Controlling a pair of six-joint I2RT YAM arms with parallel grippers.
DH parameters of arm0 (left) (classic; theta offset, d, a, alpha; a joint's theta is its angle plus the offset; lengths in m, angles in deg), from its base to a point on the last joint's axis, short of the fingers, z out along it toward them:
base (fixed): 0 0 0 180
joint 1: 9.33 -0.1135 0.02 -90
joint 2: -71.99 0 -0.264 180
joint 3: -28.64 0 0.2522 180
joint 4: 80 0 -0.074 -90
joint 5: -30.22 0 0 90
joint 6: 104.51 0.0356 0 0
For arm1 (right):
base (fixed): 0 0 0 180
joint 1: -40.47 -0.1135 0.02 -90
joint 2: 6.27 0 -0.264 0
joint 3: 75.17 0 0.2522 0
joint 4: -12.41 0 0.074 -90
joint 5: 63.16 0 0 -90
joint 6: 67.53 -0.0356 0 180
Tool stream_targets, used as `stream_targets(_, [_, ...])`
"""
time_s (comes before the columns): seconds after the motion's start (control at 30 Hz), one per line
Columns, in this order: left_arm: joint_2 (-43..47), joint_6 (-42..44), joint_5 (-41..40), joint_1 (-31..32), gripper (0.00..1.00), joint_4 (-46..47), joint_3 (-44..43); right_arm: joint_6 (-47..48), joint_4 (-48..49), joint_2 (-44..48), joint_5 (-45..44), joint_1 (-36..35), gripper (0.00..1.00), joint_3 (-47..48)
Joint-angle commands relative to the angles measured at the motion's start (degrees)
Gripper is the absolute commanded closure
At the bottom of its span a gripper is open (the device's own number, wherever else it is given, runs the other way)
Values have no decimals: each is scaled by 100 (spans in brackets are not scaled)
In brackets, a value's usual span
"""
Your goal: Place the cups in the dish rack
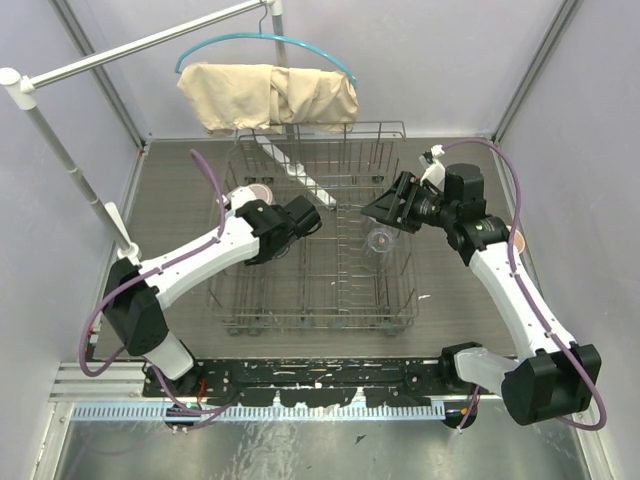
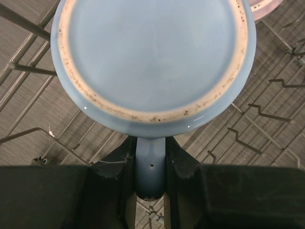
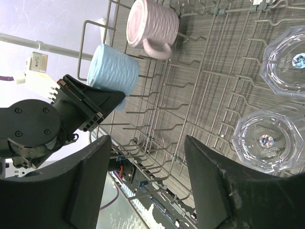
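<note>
The grey wire dish rack point(image 1: 312, 318) stands mid-table. My left gripper point(image 2: 150, 157) hangs over the rack's left part, shut on the handle of the light blue mug point(image 2: 152, 52), whose base faces the camera. From the right wrist the same blue mug point(image 3: 113, 71) is seen lying sideways just above the tines. A mauve-pink mug point(image 3: 152, 24) rests in the rack's far left corner. Two clear glass tumblers point(image 3: 267, 140) point(image 3: 290, 59) stand upside down in the right part. My right gripper point(image 3: 147, 181) hovers open above them, holding nothing. A peach cup point(image 1: 518, 240) peeks out behind the right arm.
A teal hanger with beige cloth point(image 1: 268, 95) hangs from a white rail behind the rack. A white foot of the hanger stand shows through the rack's far part. Grey walls close in the table on both sides.
</note>
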Motion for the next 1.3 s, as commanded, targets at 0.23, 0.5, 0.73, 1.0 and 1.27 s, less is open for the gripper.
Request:
stream_targets(0.23, [-158,-242,-376,-67,100,210,92,34,396,-95,108,-32,31,-21])
stream_targets(0.5, [-355,-302,-286,-82,100,247,124,60,419,-103,93,-20,31,-54])
stream_targets(0.73, [-463,-110,-335,-79,100,550,338,60,456,-145,102,-25,31,-79])
stream_targets(1.0, [-523,22,-517,-71,100,942,633,43,517,-183,120,-25,31,-171])
stream_targets(1.27, [-614,-17,-507,-65,100,1104,832,51,528,-247,119,-19,31,-143])
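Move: The left hand holds the blue cup by its handle, bottom up, above the rack's left side. The free spot just behind the pink mug lies about 3 cm ahead, 3 cm left and 8 cm below it; the pink mug stands roughly 11 cm straight ahead and 5 cm lower, and the rack's left wall runs level with it, some 8 cm left and 4 cm lower. From the right hand, that spot is about 26 cm left, 1 cm ahead and 19 cm down. Keeping its pinch on the blue cup's handle, the left hand sinks almost straight down by about 6.5 cm towards the free spot behind the pink mug, inside the rack's left wall, while its fingers tip some 5 degrees steeper; the descent slows near the end. The right hand, empty and still open, eases down about 2.5 cm near the two glasses. ##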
